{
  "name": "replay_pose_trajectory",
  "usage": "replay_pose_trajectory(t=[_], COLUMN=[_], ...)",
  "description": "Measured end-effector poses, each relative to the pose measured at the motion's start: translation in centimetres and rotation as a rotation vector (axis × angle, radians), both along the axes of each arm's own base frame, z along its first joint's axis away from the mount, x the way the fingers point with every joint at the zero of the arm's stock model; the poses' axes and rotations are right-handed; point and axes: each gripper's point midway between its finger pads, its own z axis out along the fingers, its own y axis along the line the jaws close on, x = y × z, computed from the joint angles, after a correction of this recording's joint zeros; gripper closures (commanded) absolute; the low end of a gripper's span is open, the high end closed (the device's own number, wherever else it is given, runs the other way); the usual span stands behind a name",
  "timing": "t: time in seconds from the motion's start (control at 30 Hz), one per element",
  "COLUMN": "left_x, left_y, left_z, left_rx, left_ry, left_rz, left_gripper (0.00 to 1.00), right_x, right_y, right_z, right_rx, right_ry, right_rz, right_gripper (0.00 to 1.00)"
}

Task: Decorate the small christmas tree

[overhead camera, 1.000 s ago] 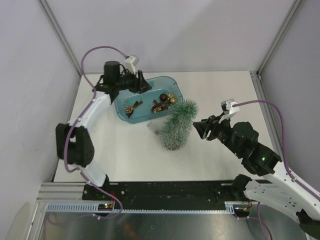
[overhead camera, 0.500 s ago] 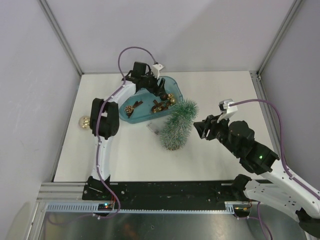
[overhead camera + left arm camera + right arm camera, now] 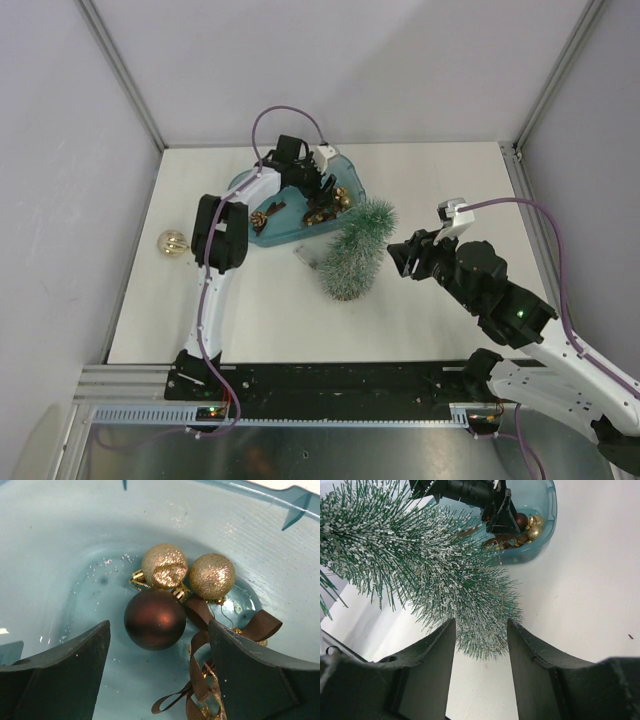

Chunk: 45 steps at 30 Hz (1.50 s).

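The small christmas tree [image 3: 356,250], frosted green and bristly, lies tilted on the white table beside the translucent blue tub [image 3: 247,231]. My left gripper [image 3: 321,186] is down inside the tub and open. A brown ball [image 3: 155,619] sits just ahead of the left gripper [image 3: 159,630], between its two fingers and untouched. Two gold glitter balls [image 3: 164,566] [image 3: 212,576] lie behind the brown one, and a brown ribbon [image 3: 199,680] lies by the right finger. My right gripper [image 3: 405,258] stands open just right of the tree [image 3: 435,565], and the bristles end short of the right gripper [image 3: 481,630].
A loose gold ball [image 3: 172,243] rests on the table near the left wall. A small pine cone [image 3: 259,217] and a brown bow [image 3: 272,210] lie in the tub's left half. A small pale scrap [image 3: 307,256] sits left of the tree. Walls close in on three sides.
My left arm has swung right from the tub's back left corner into the tub, and its jaws have opened wider. The gold ball by the left wall has come into view. The right arm has not moved.
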Motion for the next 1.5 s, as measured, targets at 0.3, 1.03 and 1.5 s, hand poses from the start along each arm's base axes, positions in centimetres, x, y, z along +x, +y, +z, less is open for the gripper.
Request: replay_pose_trajectory(t=[0.3,1.03,1.5], left_x=[0.0,-0.1,-2.0], left_y=[-2.2,-1.7,1.4], left_z=[0.2,-1.5,3.6], left_rx=[0.024,0.041,-0.006], left_ry=[-0.047,0.001,0.000], left_rz=[-0.052,-0.029,-0.011], left_gripper=[0.21,0.63,0.75], right_x=[0.0,-0.3,-0.3], right_y=[0.0,-0.3,-0.3], right_z=[0.1,0.6,0.6], right_rx=[0.001,0.016,0.017], right_ry=[-0.001,-0.014,-0.015], right_rz=[0.000,0.000,0.000], right_gripper=[0.50,0.50,0.49])
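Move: The dark brown ball lies in the blue box, only about 2 cm to the left hand's right, level ahead and some 2 cm below, between and just beyond the open fingertips. Past it one gold ball sits about 5 cm to the hand's right and 1 cm ahead, the other 6 cm to the right and 3 cm back; the brown bow lies roughly 7 cm straight back. From the right hand the dark ball is some 30 cm ahead, 12 cm left and 25 cm lower. The left hand slides about 2 cm to the right with its fingers wide, then sinks 1.5 cm so that the pads straddle the dark brown ball, and pinches it between the two fingers. Keeping that grip and hardly turning the wrist, it lifts the ball some 5 cm, slowly at first and then faster, while easing about 3 cm left and 2 cm back, away from the gold balls. ##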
